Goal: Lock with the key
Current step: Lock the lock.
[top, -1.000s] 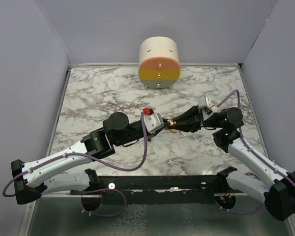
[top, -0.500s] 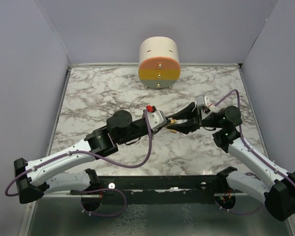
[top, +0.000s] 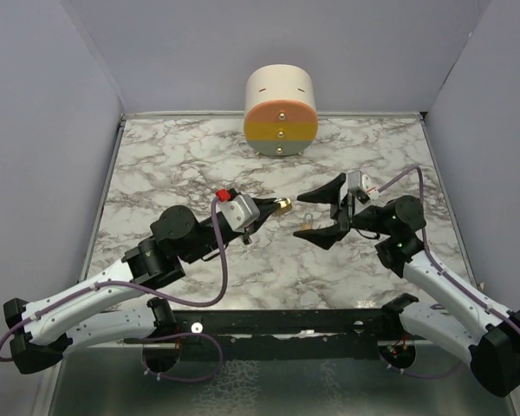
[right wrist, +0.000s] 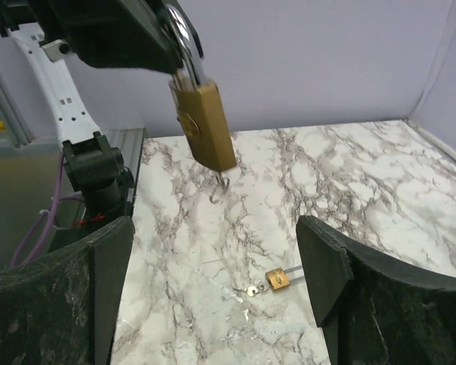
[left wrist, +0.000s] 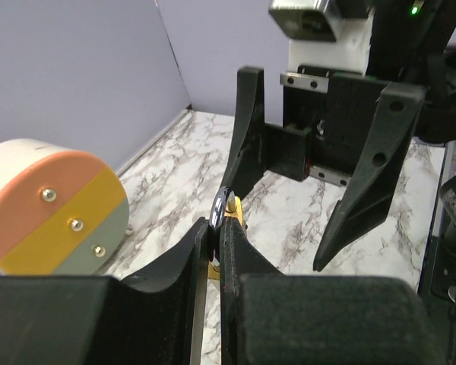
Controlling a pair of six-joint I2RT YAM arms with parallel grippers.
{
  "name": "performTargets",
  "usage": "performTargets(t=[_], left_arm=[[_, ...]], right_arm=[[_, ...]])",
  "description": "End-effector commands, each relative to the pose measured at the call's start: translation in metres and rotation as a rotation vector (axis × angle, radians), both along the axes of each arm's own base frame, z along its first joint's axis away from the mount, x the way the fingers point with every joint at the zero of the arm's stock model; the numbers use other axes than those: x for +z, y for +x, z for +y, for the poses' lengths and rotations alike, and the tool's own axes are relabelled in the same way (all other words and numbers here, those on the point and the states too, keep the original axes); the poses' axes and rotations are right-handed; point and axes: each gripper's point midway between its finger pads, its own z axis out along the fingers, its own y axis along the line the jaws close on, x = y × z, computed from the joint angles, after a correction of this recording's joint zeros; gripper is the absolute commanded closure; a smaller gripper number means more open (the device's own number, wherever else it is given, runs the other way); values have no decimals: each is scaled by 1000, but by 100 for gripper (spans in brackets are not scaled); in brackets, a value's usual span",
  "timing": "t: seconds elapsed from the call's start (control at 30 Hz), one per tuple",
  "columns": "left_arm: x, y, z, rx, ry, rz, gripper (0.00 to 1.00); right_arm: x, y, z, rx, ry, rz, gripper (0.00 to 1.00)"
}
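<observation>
My left gripper point(top: 273, 208) is shut on the silver shackle point(left wrist: 222, 207) of a brass padlock point(right wrist: 205, 125) and holds it above the table. A small metal piece, perhaps the key point(right wrist: 221, 183), sticks out of its bottom end. My right gripper point(top: 302, 216) stands wide open just right of the padlock point(top: 282, 204), with nothing between its fingers point(right wrist: 330, 262). In the left wrist view the right gripper point(left wrist: 281, 220) faces my shut left gripper point(left wrist: 216, 228). A second, small brass padlock point(right wrist: 277, 278) lies on the marble with a key point(right wrist: 251, 290) beside it.
A cylinder point(top: 281, 108) with orange, yellow and grey bands and three screws lies at the back wall, also seen in the left wrist view point(left wrist: 53, 209). Purple walls enclose the marble table point(top: 173, 165) on three sides.
The right gripper has opened wide and let go of the padlock's end. The left arm has drawn back to the left with the padlock, so a gap now separates the two grippers.
</observation>
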Motion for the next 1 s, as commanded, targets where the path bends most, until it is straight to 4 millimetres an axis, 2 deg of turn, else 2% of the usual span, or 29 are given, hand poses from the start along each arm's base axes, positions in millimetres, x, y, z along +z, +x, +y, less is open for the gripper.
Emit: performTargets(t=[0.0, 0.1, 0.17, 0.27, 0.33, 0.47, 0.57, 0.7, 0.87, 0.97], left_arm=[[37, 1, 9, 24, -136, -51, 100], [38, 2, 7, 10, -149, -41, 100], [39, 7, 7, 2, -167, -18, 100], [36, 28, 14, 5, -189, 37, 100], [31, 50, 25, 13, -211, 80, 100], [27, 64, 27, -55, -248, 125, 100], [26, 65, 22, -88, -248, 138, 100], [29, 56, 16, -155, -256, 150, 100], [35, 43, 15, -207, -268, 151, 100], [36, 42, 17, -205, -274, 153, 100]], right_arm=[[-11, 17, 0, -85, 29, 80, 17], [-8, 17, 2, -68, 66, 92, 25], [-4, 19, 3, -66, 95, 104, 26], [2, 26, 5, -74, 128, 113, 27], [6, 32, 6, -90, 141, 115, 27], [12, 44, 9, -113, 152, 101, 29], [17, 48, 12, -103, 152, 91, 34], [19, 56, 18, -90, 158, 80, 35], [18, 55, 25, -33, 155, 78, 36], [16, 51, 26, -1, 157, 74, 39]])
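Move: The upright padlock, gripped by its shackle in the left fingers, has its body about 3 cm below that hand, 2 cm to its right and 1 cm ahead. From the open right hand, the body is some 6 cm to the left, 4 cm higher and 1 cm ahead. On the table roughly 20 cm below the right hand, a small padlock lies about 6 cm ahead and 1 cm right, its small key some 3 cm nearer the base. The hanging padlock is carried forward by the left hand, about 9 cm out and 4 left, then some 3 cm back and 2 right, while the wrist tips about 15 degrees down and rolls left side down. The right hand, fingers pointing left, follows about 6 cm forward and 2 left towards the padlock, dipping 2 cm and rising again; its fingers narrow but stay open, with no clear touch. ##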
